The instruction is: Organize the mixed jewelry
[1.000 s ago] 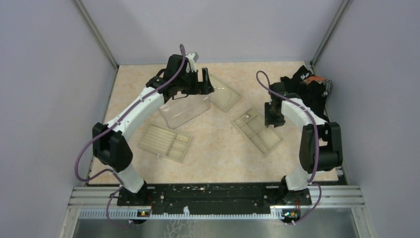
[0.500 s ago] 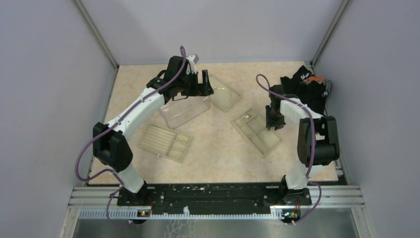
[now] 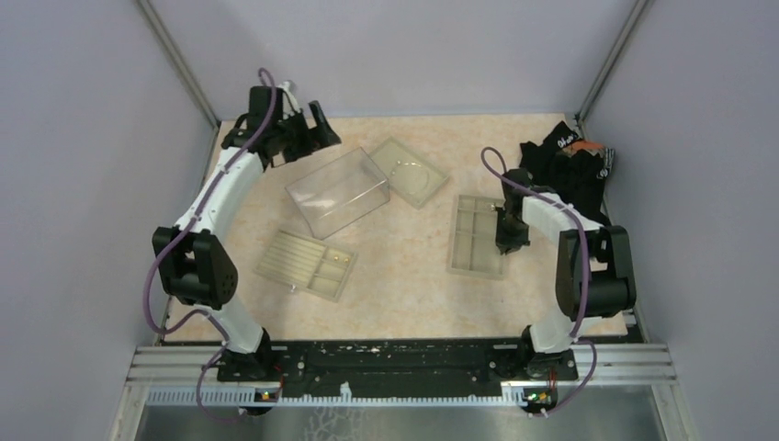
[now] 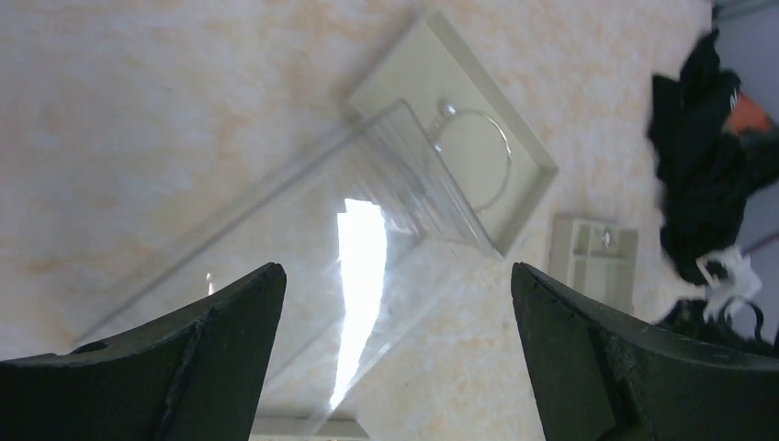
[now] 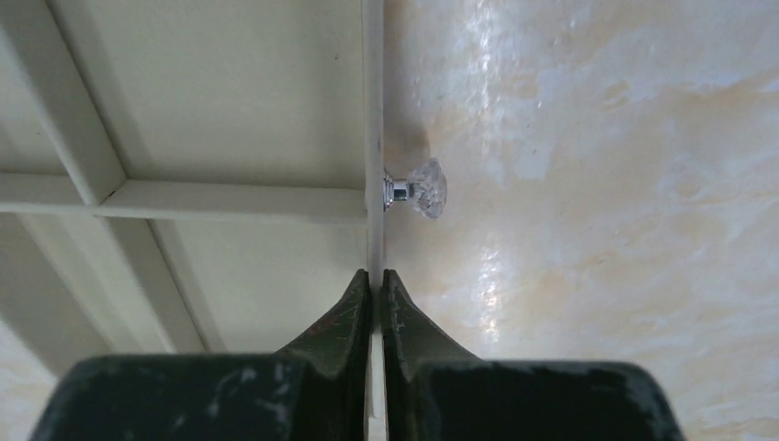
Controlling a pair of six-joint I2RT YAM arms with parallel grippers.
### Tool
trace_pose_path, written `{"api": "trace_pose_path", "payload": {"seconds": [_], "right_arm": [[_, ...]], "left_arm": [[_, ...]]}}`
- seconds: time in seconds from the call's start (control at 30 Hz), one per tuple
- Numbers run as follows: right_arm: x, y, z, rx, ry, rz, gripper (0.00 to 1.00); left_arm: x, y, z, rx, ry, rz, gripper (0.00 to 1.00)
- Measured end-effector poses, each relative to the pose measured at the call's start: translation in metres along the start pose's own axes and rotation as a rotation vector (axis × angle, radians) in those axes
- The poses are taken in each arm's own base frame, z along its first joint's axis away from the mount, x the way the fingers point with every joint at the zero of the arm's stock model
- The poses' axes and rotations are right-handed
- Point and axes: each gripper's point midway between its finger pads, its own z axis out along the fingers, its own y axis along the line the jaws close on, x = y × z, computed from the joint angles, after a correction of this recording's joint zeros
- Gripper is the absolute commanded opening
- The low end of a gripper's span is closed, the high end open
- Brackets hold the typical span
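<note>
A thin silvery loop (image 3: 411,175) (image 4: 508,161) lies in a flat beige tray (image 3: 432,188) (image 4: 432,64) at the back middle. A tiny clear-stone knob is fixed to the outside of the compartment tray's wall (image 5: 372,110). My right gripper (image 3: 508,241) (image 5: 377,274) is shut on that thin wall at the tray's (image 3: 478,234) right edge. Another pale speck (image 4: 606,239) sits in one compartment. My left gripper (image 3: 317,129) (image 4: 395,268) hangs wide open at the far left, holding nothing, above a clear plastic box (image 3: 337,191) (image 4: 303,239).
A slotted beige tray (image 3: 306,264) lies at the near left. A black cloth heap (image 3: 570,165) (image 4: 703,175) fills the far right corner. Grey walls close in on the left, back and right.
My right gripper has shut on the compartment tray's wall, and the tray has turned from slanted to square with the table. The left arm has swung back to the far left corner, away from the clear box.
</note>
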Motion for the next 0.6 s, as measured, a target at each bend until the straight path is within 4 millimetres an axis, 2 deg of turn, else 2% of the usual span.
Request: {"api": "trace_pose_path", "payload": {"seconds": [0.07,0.13,0.3,0.43,0.6], "right_arm": [[0.010,0.002,-0.003,-0.016,0.010,0.028,0.00],[0.018,0.005,-0.006,-0.027,0.013,0.044,0.00],[0.026,0.014,-0.027,-0.048,-0.013,0.060,0.00],[0.029,0.030,-0.044,-0.080,-0.049,0.052,0.00],[0.033,0.066,-0.062,-0.143,-0.058,0.028,0.00]], "left_arm": [[-0.022,0.031,-0.006,-0.054,-0.045,-0.047,0.99],[-0.034,0.059,-0.011,-0.106,-0.066,-0.092,0.99],[-0.042,0.120,-0.021,-0.218,-0.072,-0.190,0.99],[-0.031,0.144,-0.017,-0.258,-0.039,-0.228,0.99],[0.010,0.153,-0.004,-0.267,0.060,-0.256,0.99]]}}
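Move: The right hand already pinches the right wall of the divided tray, whose middle is about 6 cm to its left and 4 cm farther out. From there the clear case lies roughly 39 cm left and 14 cm ahead, and the bracelet tray 22 cm left and 24 cm ahead. The open left hand hovers some 18 cm above the case's middle, which is 2 cm back and 1 cm right; the bracelet tray is 8 cm ahead and 18 cm right of it, the slotted tray 20 cm back and 6 cm left. Keeping its pinch on the divided tray's right wall, the right hand first draws back some 4 cm, then carries the tray left about 7 cm and up about 5 cm towards the clear case, its left side tipping up slightly. The left hand, fingers staying wide open and touching nothing, sweeps left about 13 cm to beyond the case's left end while swinging counter-clockwise, then sinks nearly 8 cm beside that end as the fingers tip further down. ##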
